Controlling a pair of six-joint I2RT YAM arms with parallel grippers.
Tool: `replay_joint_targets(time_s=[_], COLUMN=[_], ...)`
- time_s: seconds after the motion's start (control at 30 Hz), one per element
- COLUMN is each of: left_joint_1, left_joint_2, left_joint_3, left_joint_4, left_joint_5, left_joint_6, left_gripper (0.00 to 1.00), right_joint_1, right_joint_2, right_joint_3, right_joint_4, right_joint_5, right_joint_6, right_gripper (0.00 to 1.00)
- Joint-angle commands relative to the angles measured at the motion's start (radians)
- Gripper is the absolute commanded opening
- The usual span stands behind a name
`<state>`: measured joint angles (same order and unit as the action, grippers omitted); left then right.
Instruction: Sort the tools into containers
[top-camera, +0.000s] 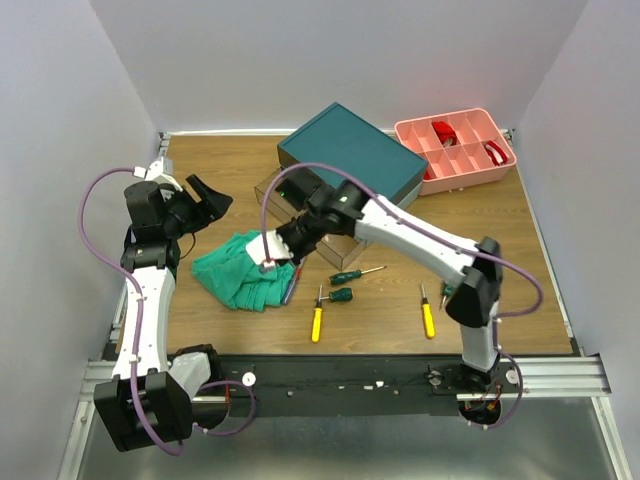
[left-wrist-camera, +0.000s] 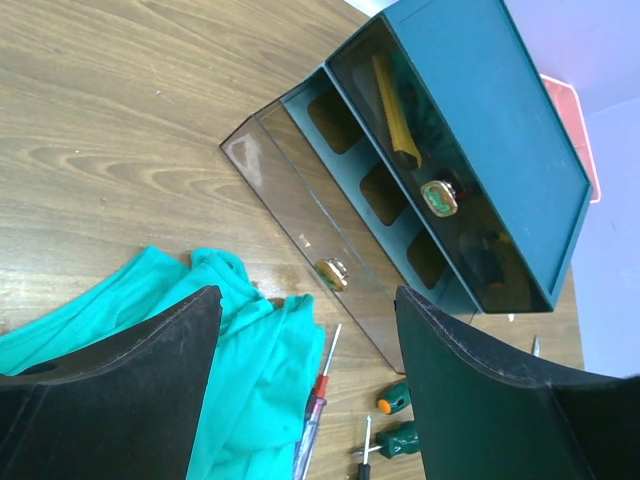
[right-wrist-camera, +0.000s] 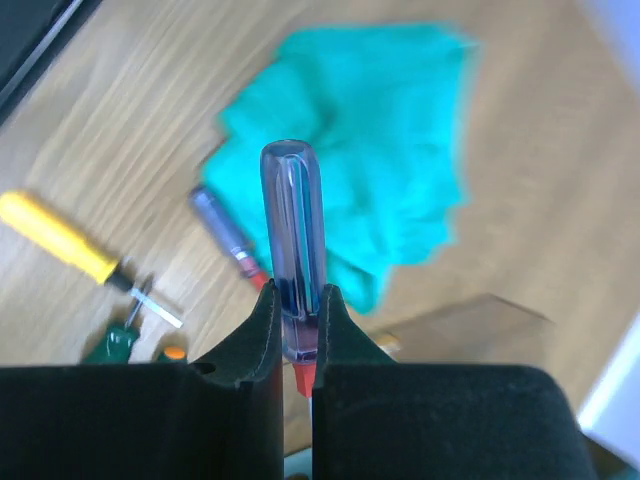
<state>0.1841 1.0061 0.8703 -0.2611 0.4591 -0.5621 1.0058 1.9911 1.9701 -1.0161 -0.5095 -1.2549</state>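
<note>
My right gripper (right-wrist-camera: 295, 297) is shut on a red-and-blue screwdriver (right-wrist-camera: 291, 235), held above the table near the green cloth (top-camera: 245, 270) and in front of the dark teal box (top-camera: 350, 150). In the top view this gripper (top-camera: 280, 247) is beside the box's pulled-out clear drawer (left-wrist-camera: 310, 230). A second red-and-blue screwdriver (left-wrist-camera: 318, 400) lies at the cloth's edge. Three green-handled screwdrivers (top-camera: 352, 275) (top-camera: 340, 295) and two yellow-handled ones (top-camera: 316, 322) (top-camera: 428, 318) lie on the table. My left gripper (top-camera: 208, 200) is open and empty, left of the box.
A pink compartment tray (top-camera: 455, 150) with red items stands at the back right. The upper drawer of the box (left-wrist-camera: 470, 200) holds a yellow-handled tool (left-wrist-camera: 395, 115). White walls enclose the table on three sides.
</note>
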Motion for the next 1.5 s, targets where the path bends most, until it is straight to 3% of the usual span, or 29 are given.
replay_joint_targets(time_s=[0.0,0.07,0.23,0.47,0.7,0.8,0.83,0.9,1.0,1.07,1.17,1.33,1.47], left_joint_1=[0.006,0.006,0.006,0.012,0.035,0.046,0.052,0.060,0.072,0.078,0.081,0.083,0.090], left_joint_2=[0.008,0.003,-0.001,0.011,0.031,0.035,0.037,0.035,0.029,0.020,0.014,-0.014,-0.037], left_joint_3=[0.035,0.039,0.044,0.044,0.045,0.047,0.050,0.059,0.064,0.056,0.042,0.021,-0.005], left_joint_4=[0.045,0.048,0.036,0.029,0.026,0.036,0.036,0.033,0.031,0.037,0.043,0.048,0.036], left_joint_5=[0.041,0.036,0.018,-0.010,-0.013,-0.011,-0.010,-0.007,-0.004,-0.002,0.003,0.006,0.000], left_joint_6=[-0.051,-0.055,-0.045,-0.030,-0.025,-0.035,-0.035,-0.036,-0.035,-0.035,-0.038,-0.038,-0.030], left_gripper=[0.79,0.79,0.79,0.79,0.79,0.79,0.79,0.80,0.81,0.81,0.81,0.81,0.81], right_joint_1=[-0.007,-0.036,-0.150,-0.220,-0.231,-0.231,-0.231,-0.230,-0.222,-0.202,-0.146,-0.053,-0.006], right_joint_2=[-0.098,-0.068,0.057,0.138,0.199,0.204,0.196,0.173,0.111,0.057,-0.021,-0.074,-0.060], right_joint_3=[-0.079,-0.064,0.099,0.087,0.121,0.125,0.125,0.116,0.090,0.037,-0.118,-0.316,-0.398], right_joint_4=[0.334,0.404,0.349,0.381,0.337,0.329,0.330,0.335,0.306,0.223,0.156,0.117,0.181], right_joint_5=[0.204,0.364,0.397,0.465,0.382,0.396,0.401,0.382,0.216,0.006,-0.098,-0.083,-0.012], right_joint_6=[0.395,0.532,0.770,0.834,0.885,0.925,0.925,0.916,0.824,0.657,0.401,0.070,-0.020], right_gripper=[0.01,0.01,0.01,0.01,0.01,0.37,0.61,0.72,0.72,0.70,0.69,0.67,0.68])
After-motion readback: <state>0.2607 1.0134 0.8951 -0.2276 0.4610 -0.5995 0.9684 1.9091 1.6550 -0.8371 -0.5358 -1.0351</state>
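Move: From the right gripper, which already holds a purple-and-red screwdriver, the open clear drawer lies about 17 cm ahead, 3 cm to the right and 16 cm below. The cabinet stands some 25 cm ahead and 13 cm right; the second purple screwdriver is nearly straight below, 18 cm down, 1 cm back and 2 cm left. The green cloth lies 13 cm left and 1 cm ahead. From the left gripper the drawer is roughly 5 cm ahead, 21 cm right and 22 cm down. Swing the right gripper up, then about 19 cm forward and slightly right, turning some 65 degrees clockwise while sinking over the drawer, and open the fingers to let go of the screwdriver. Then draw back, turning the wrist most of the way back, and sink open towards the second purple screwdriver. Let the left gripper ease a little left, still open. ##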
